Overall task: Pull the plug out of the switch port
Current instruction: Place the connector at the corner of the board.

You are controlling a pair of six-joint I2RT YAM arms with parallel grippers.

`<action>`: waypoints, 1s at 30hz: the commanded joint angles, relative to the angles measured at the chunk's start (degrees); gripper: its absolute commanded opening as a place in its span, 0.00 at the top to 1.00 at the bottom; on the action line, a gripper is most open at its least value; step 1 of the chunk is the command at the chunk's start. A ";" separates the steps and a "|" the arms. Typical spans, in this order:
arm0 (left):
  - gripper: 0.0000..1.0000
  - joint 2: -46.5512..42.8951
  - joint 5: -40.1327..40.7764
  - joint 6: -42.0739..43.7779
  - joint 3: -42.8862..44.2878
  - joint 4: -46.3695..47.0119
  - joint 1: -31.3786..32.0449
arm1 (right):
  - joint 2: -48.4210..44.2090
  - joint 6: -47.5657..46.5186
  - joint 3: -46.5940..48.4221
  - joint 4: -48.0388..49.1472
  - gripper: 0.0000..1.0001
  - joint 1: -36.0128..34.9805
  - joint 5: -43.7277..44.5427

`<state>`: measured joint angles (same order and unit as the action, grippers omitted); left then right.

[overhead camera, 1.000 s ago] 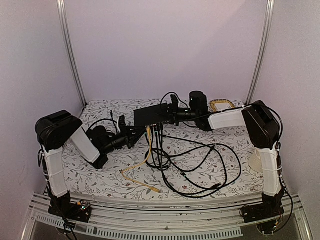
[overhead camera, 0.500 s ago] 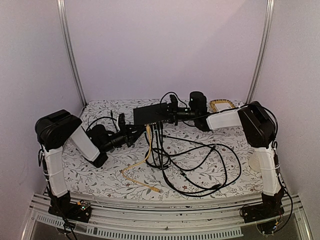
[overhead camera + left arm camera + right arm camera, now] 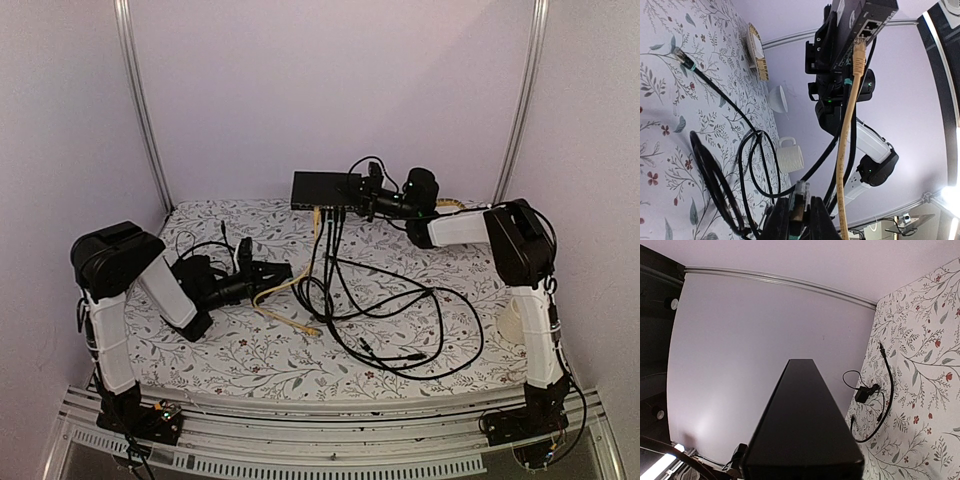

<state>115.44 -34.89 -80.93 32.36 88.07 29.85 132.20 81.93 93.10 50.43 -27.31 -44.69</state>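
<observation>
The switch [image 3: 325, 189], a flat black box, hangs in the air at the back of the table with my right gripper [image 3: 362, 196] shut on its right end. It fills the lower part of the right wrist view as a dark slab [image 3: 805, 430] that hides the fingers. My left gripper [image 3: 284, 270] is low over the cloth, well apart from the switch, and shut on a clear plug [image 3: 801, 194] with a greenish boot. From the left wrist view the switch [image 3: 865, 17] is overhead, and a beige cable [image 3: 847, 130] is still plugged into one port. Black cables also hang from it.
Loops of black cable [image 3: 390, 320] lie across the flowered cloth, and the beige cable's loose end [image 3: 312, 330] lies near the middle. A white mug [image 3: 790, 157] and a bowl [image 3: 780, 97] stand at the right side. A small black adapter [image 3: 862, 392] lies by the left wall.
The right arm has lifted the switch up and to the right, away from the left gripper. The plug stayed in the left gripper and is out of the port; the hanging cables were drawn upward.
</observation>
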 commanded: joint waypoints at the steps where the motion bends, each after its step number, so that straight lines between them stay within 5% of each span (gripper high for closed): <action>1: 1.00 -4.03 3.80 2.20 -3.67 14.57 -1.47 | -3.39 0.39 -0.27 5.64 0.98 0.28 1.22; 7: 1.00 -13.62 10.31 8.39 -8.31 3.09 -4.73 | -6.91 -0.50 -5.21 7.55 0.98 0.63 -1.07; 20: 1.00 -21.78 16.13 10.65 -8.43 -3.56 -11.58 | -13.88 -0.58 -18.23 12.94 0.98 0.14 -5.19; 30: 1.00 -38.20 29.55 21.23 -6.79 -30.11 -18.83 | -18.18 -2.97 -23.28 12.08 0.98 0.15 -6.29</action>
<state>82.52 -13.69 -66.26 23.88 71.79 13.50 119.37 79.77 70.76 57.06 -27.00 -49.91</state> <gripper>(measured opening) 0.114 0.253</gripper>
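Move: The left hand already holds the freed connector. The table's far left corner lies about 39 cm to its left, some 40 cm ahead and 13 cm below. On the way, the power adapter lies about 24 cm left, 16 cm ahead and 12 cm below. The switch, in the right hand, is about 8 cm right, 16 cm ahead and 10 cm above. From the right hand, that corner is some 54 cm left, 24 cm ahead and 23 cm below. Still pinching the connector, the left hand carries it away from the switch towards the far left corner: about 17 cm left, climbing some 12 cm and edging forward, while it swings counter-clockwise to point farther forward and its fingers tip up. The right hand keeps its grip on the switch and draws it back about 7 cm and slightly right. ##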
